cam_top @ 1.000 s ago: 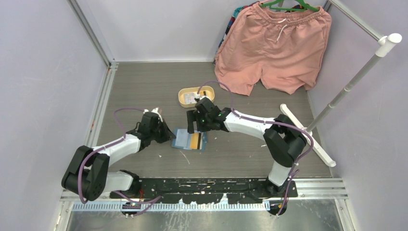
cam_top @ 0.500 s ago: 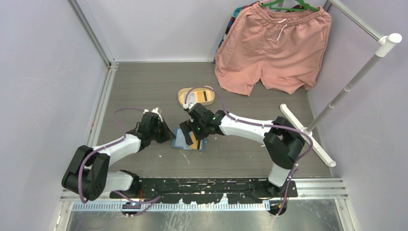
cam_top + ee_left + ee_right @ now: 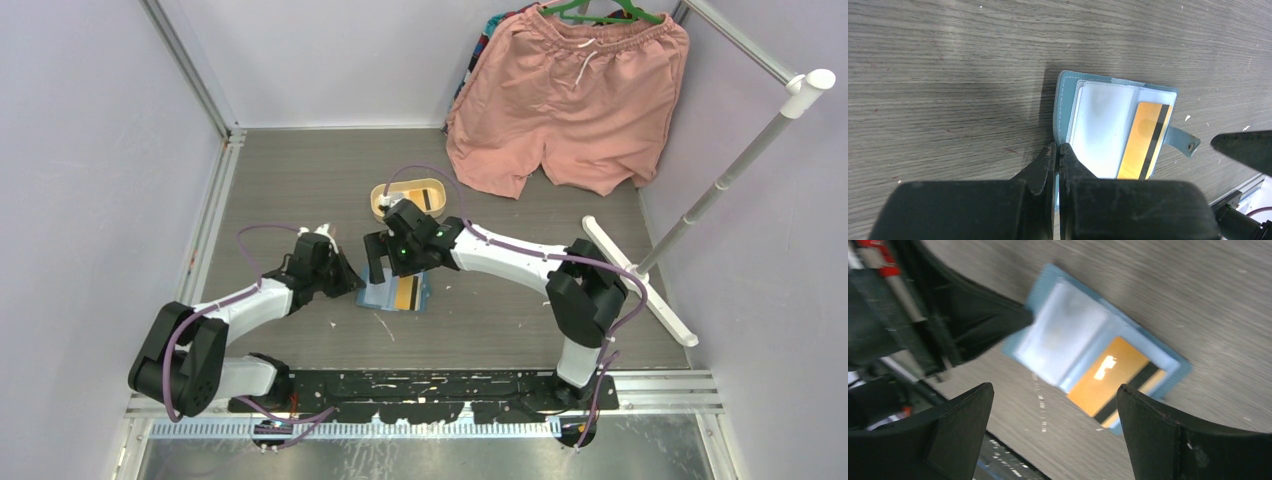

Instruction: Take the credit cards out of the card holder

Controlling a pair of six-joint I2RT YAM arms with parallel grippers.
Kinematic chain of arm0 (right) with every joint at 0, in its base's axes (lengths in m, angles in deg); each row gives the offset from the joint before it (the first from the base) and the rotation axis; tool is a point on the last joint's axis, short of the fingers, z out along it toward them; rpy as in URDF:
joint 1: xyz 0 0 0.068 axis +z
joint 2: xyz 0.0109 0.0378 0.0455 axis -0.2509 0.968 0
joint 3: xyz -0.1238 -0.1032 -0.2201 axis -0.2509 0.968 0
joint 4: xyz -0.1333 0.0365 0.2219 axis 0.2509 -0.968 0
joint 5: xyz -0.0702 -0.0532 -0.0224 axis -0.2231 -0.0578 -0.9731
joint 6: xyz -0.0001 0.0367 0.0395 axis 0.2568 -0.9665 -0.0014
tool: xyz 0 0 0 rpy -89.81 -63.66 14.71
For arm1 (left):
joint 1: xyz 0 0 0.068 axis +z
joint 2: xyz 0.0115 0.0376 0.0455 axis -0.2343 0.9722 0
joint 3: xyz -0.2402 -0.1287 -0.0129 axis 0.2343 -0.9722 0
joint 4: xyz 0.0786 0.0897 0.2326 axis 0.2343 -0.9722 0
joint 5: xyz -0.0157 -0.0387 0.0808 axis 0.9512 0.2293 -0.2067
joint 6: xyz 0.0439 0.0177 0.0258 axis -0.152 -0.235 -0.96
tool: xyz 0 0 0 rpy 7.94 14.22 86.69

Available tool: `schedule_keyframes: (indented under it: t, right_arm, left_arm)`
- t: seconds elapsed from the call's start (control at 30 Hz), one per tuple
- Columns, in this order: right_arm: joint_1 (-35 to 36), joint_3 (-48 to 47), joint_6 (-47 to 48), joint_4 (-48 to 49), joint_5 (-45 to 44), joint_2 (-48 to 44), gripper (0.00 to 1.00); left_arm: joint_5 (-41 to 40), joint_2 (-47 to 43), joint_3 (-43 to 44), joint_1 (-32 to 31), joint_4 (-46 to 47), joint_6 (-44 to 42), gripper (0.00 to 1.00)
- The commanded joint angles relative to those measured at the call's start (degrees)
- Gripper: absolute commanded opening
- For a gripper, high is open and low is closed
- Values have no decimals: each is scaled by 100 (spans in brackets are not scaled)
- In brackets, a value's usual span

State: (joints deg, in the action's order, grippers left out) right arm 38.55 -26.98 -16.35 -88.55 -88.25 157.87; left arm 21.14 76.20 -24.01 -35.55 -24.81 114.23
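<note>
The teal card holder (image 3: 1070,100) lies open on the table, showing a pale clear pocket and an orange credit card (image 3: 1143,142) with a black stripe tucked in its right side. My left gripper (image 3: 1057,149) is shut, its tips pinching the holder's near left edge. In the top view the left gripper (image 3: 352,283) sits at the left side of the card holder (image 3: 384,298). My right gripper (image 3: 386,266) hovers just above the holder, jaws wide open with nothing between them. In the blurred right wrist view, the right gripper (image 3: 1055,386) frames the orange credit card (image 3: 1110,372).
A yellow oval tray (image 3: 432,186) stands behind the holder, partly hidden by my right arm. Pink shorts (image 3: 570,100) hang at the back right on a white rack (image 3: 700,210), whose foot rests on the table's right side.
My right gripper has moved slightly left and up above the card holder and opened a little wider. The left gripper and the holder have stayed put.
</note>
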Motion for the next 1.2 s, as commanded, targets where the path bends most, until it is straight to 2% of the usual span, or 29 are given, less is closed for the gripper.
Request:
schedule_keyframes:
  t: [0.0, 0.07, 0.3, 0.6, 1.0, 1.17]
  right_arm:
    - [5, 12, -625, 1004, 1160, -187, 98]
    - [9, -93, -693, 940, 1252, -58, 98]
    - [-119, -260, -1143, -129, 552, 470, 97]
    - [-211, -383, -1458, -1076, -662, 689, 97]
    - [6, -964, -1555, -1572, -1005, 1158, 97]
    - [124, -1295, -1580, -1950, -1282, 1349, 94]
  left_arm:
    - [-141, -18, -38, 27, 122, -27, 0]
    - [-141, -34, -32, 26, 107, -42, 0]
    - [-149, -132, -82, 29, 93, -46, 0]
    - [-133, -245, -161, 28, 89, -44, 0]
    - [-174, -426, -338, 28, 78, -18, 0]
    - [-185, -445, -393, 29, 108, -9, 0]
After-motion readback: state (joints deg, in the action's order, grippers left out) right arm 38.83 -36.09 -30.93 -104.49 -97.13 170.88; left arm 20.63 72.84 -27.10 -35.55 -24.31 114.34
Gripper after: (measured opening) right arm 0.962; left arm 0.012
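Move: The orange card in the open card holder lies about 4 cm to the right of the right hand, level with it fore and aft and some 9 cm below. The holder's white panel is about 2 cm left and 1 cm ahead of that hand, likewise 9 cm down; the tray stands some 17 cm beyond the card. From the left gripper, still pinching the holder's left edge, the card is about 10 cm right, 2 cm back and 2 cm lower. Swing the right gripper briefly left and a little up, about 3 cm, then sweep it back right and down over the orange card, ending some 6 cm lower and 3 cm right of its start. Roll its fingers from leftward-slanting to nearly straight down, turning clockwise, and leave them wide open astride the card. Keep the left gripper's pinch on the holder's edge, easing back about 1 cm. ##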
